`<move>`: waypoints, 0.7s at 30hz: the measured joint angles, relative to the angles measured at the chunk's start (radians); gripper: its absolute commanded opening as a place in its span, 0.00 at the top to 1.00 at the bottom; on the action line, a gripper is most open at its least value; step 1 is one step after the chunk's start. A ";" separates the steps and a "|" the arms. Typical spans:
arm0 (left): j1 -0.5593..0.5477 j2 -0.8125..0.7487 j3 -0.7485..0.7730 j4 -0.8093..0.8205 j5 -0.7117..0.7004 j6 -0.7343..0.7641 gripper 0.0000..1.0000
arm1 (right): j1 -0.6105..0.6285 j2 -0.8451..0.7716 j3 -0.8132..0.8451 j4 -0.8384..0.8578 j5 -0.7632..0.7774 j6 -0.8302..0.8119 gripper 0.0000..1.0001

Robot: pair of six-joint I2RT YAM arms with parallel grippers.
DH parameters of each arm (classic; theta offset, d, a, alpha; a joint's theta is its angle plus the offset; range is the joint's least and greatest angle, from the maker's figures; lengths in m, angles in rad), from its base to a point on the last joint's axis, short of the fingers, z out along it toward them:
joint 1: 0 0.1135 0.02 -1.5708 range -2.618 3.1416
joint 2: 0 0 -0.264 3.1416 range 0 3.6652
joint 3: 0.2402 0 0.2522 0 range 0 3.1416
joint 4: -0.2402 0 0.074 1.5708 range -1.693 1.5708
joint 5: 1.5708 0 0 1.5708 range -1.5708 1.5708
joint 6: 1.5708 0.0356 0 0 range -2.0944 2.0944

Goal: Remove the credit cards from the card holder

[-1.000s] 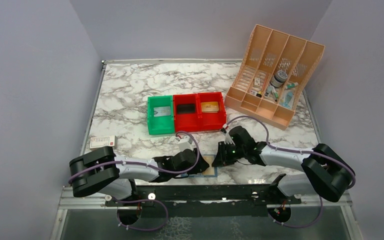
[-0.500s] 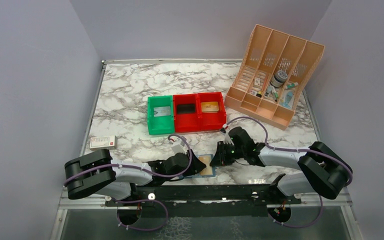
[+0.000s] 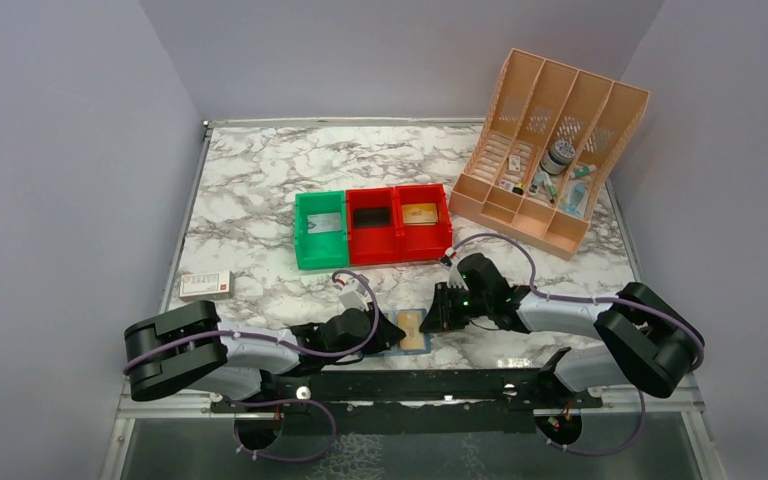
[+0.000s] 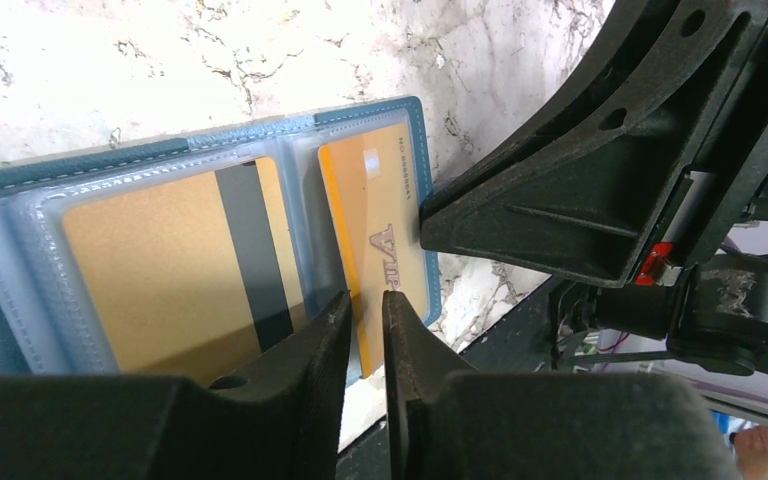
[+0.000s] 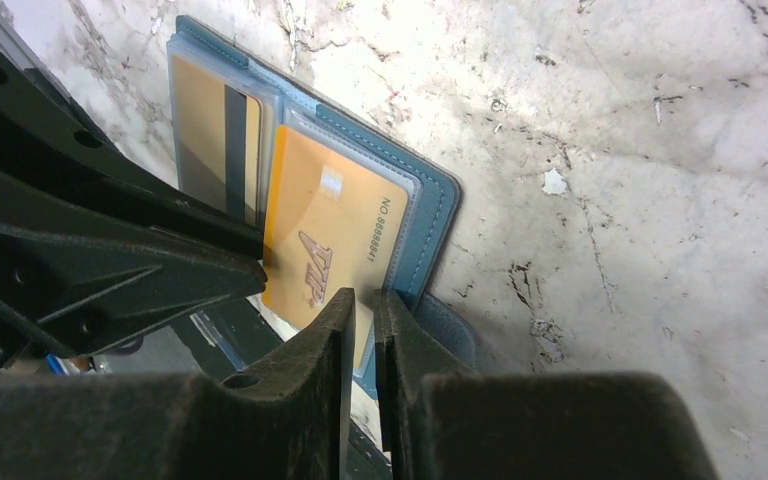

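Note:
The blue card holder (image 3: 396, 346) lies open at the table's near edge, between my two grippers. Its right pocket holds a gold credit card (image 4: 380, 220) that sticks out past the pocket's end. A second gold card with a black stripe (image 4: 170, 260) sits in the left pocket. My left gripper (image 4: 367, 300) has its jaws closed to a thin slit on the protruding card's end. My right gripper (image 5: 364, 298) is open a little over the holder's right panel (image 5: 430, 215), at that card's edge. From above, the left gripper (image 3: 397, 330) and right gripper (image 3: 430, 322) face each other across the holder.
A green bin (image 3: 320, 230) with a grey card and two red bins (image 3: 372, 222) stand mid-table; the right one (image 3: 422, 218) holds a gold card. A peach organizer (image 3: 550, 150) stands back right, a white-and-red box (image 3: 206, 284) lies left. The black mounting rail (image 3: 400, 385) borders the near edge.
My left gripper has drawn back to the left, uncovering more of the holder, and its jaws have narrowed onto the gold card. The right gripper has stayed put.

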State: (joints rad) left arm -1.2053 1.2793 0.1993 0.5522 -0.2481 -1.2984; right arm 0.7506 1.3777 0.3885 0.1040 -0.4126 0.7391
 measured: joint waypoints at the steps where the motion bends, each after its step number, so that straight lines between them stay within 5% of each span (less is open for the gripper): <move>1: 0.000 0.000 0.000 -0.001 -0.001 0.001 0.81 | 0.000 0.001 0.000 0.001 -0.001 0.000 0.85; 14: 0.001 0.015 -0.002 -0.001 -0.003 0.000 1.00 | -0.002 0.002 0.000 0.002 -0.005 -0.003 0.85; 21: 0.001 0.014 -0.021 0.021 -0.008 -0.026 1.00 | -0.002 -0.002 0.001 -0.002 -0.002 -0.003 0.85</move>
State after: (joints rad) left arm -1.2045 1.2938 0.1783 0.5728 -0.2562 -1.3243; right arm 0.7486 1.3758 0.3897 0.1017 -0.4145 0.7364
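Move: The left fingers, a quarter open, straddle the orange-edged credit card's left edge, towards its near end; the card's middle lies about 2 cm ahead, 2 cm right and 1 cm below. The striped card in the next pocket has its middle some 4 cm left and 2 cm ahead; the red tray sits roughly 23 cm straight ahead. From the right hand, at the holder's right edge, the orange-edged card's middle is about 3 cm left and 1 cm ahead. Shut the left fingers fully at the orange-edged card's left edge, pinching that edge, while sinking a bit over half a centimetre, then ease the gripper some 0.5 cm left, away from the right hand, without turning the wrist. Keep the right gripper still, its slightly open fingers against the card holder's right edge. ##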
